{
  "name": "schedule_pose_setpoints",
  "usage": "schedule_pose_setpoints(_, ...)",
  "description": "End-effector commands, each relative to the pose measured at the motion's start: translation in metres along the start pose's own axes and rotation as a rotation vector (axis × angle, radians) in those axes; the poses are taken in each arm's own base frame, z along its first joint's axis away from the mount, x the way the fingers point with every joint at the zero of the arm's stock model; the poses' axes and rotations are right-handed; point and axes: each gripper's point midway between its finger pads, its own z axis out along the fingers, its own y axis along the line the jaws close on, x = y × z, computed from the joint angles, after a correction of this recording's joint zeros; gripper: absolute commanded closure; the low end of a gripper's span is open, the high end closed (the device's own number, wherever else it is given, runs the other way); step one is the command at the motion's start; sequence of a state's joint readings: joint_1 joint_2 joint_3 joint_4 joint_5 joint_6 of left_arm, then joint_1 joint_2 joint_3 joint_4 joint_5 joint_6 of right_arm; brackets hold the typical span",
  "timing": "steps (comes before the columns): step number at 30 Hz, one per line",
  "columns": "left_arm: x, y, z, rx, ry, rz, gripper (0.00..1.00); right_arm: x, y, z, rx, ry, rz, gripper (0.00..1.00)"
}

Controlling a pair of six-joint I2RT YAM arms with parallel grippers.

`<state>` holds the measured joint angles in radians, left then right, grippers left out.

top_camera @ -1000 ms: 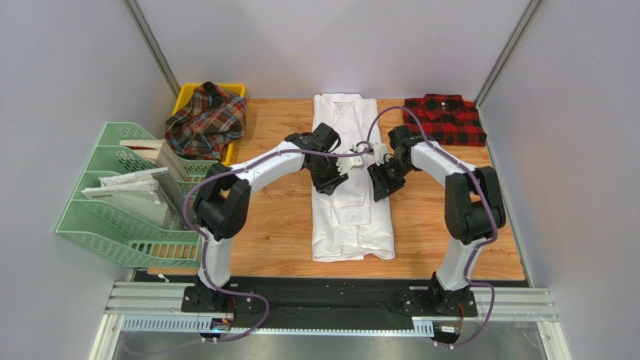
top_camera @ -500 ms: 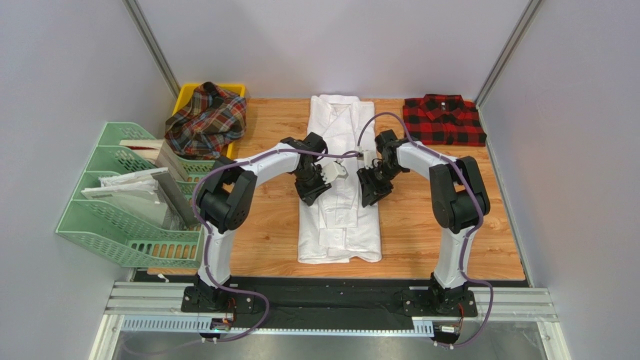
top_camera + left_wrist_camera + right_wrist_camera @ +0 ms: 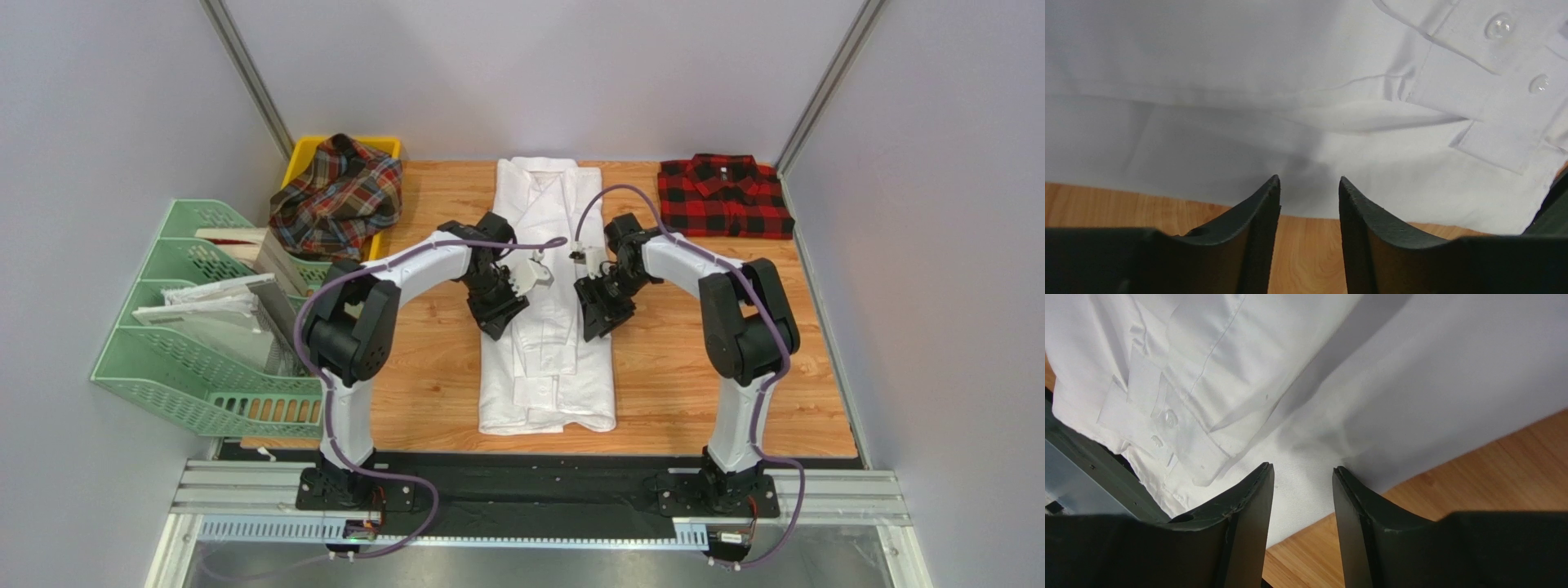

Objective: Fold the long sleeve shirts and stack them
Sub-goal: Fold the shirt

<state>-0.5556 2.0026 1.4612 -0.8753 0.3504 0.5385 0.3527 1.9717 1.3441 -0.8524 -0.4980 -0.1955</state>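
The white long sleeve shirt [image 3: 547, 343] lies down the middle of the table, folded into a long strip with its collar at the far end. My left gripper [image 3: 496, 319] sits at the strip's left edge and my right gripper [image 3: 599, 324] at its right edge. In the left wrist view the left gripper [image 3: 1309, 187] is open over the white shirt's [image 3: 1229, 92] hem, nothing between its fingers. In the right wrist view the right gripper [image 3: 1303, 471] is open the same way over the white shirt [image 3: 1425, 386]. The red-and-black checked shirt [image 3: 724, 194] lies folded at the back right. The tartan shirt [image 3: 337, 194] is bunched in the yellow bin [image 3: 304, 150].
A green file rack [image 3: 184, 331] holding papers stands along the left side. Buttoned cuffs [image 3: 1499, 92] lie on top of the white strip between the two grippers. Bare wooden table [image 3: 711, 368] shows on both sides of the strip. Grey walls close in the table.
The white shirt has slid left and a little nearer across the table. Both grippers moved left with it, and their jaws stand slightly wider than before.
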Motion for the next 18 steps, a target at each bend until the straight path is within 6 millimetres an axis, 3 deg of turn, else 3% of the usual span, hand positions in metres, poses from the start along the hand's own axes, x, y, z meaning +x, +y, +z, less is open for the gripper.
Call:
schedule_pose_setpoints(1,-0.032,-0.002,-0.093,-0.05,-0.252,0.058,0.45,-0.022,0.031,-0.065,0.023,-0.191,-0.203,0.52)
schedule_pose_setpoints(2,-0.041,-0.01,-0.124,-0.091,-0.32,0.117,0.43,-0.03,0.045,-0.096,0.052,-0.283,-0.293,0.48)
schedule_pose_setpoints(4,-0.047,-0.024,-0.156,-0.141,-0.393,0.227,0.34,-0.035,0.057,-0.128,0.095,-0.375,-0.38,0.46)
schedule_pose_setpoints(5,-0.047,-0.037,-0.186,-0.207,-0.459,0.307,0.3,-0.039,0.066,-0.155,0.144,-0.454,-0.465,0.4)
schedule_pose_setpoints(8,-0.046,-0.067,-0.229,-0.304,-0.59,0.453,0.11,-0.042,0.087,-0.188,0.17,-0.579,-0.597,0.26)
schedule_pose_setpoints(9,-0.045,-0.081,-0.232,-0.275,-0.627,0.506,0.01,-0.039,0.096,-0.2,0.177,-0.631,-0.635,0.22)
schedule_pose_setpoints(10,-0.042,-0.091,-0.231,-0.267,-0.637,0.554,0.01,-0.04,0.1,-0.204,0.178,-0.665,-0.65,0.08)
schedule_pose_setpoints(11,-0.03,-0.102,-0.224,-0.256,-0.641,0.59,0.01,-0.048,0.108,-0.21,0.175,-0.723,-0.677,0.07)
schedule_pose_setpoints(13,-0.025,-0.118,-0.214,-0.228,-0.659,0.699,0.01,-0.042,0.114,-0.204,0.136,-0.73,-0.702,0.01)
schedule_pose_setpoints(14,-0.013,-0.124,-0.202,-0.209,-0.647,0.708,0.01,-0.032,0.125,-0.197,0.065,-0.703,-0.763,0.0)
schedule_pose_setpoints(16,-0.001,-0.136,-0.186,-0.169,-0.628,0.783,0.01,-0.014,0.128,-0.178,0.011,-0.623,-0.942,0.0)
schedule_pose_setpoints(17,0.016,-0.139,-0.162,-0.125,-0.583,0.793,0.01,0.007,0.131,-0.163,-0.048,-0.553,-0.98,0.0)
schedule_pose_setpoints(18,0.023,-0.14,-0.15,-0.123,-0.551,0.845,0.01,0.014,0.127,-0.153,-0.027,-0.525,-1.066,0.01)
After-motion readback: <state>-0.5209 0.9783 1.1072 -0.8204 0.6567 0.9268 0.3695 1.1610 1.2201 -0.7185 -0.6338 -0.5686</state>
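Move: Lying just under both hands, about 1 cm below, is the white shirt, folded long and narrow. Its middle is some 6 cm ahead and 8 cm right of the left hand, and 6 cm ahead and 7 cm left of the right hand. Its near hem's middle is about 16 cm back and 8 cm right of the left hand. The red-black shirt sits roughly 23 cm ahead and 20 cm right of the right hand, level with the white shirt. Rising fast from just inside the white shirt's two long edges, both hands spread their half-open fingers wide and tilt to point more forward. The left climbs about 27 cm, then sinks some 5 while drawing back 10 cm and slightly left, clear of the cloth; the right climbs about 25 cm, easing slightly back and down at the end. ##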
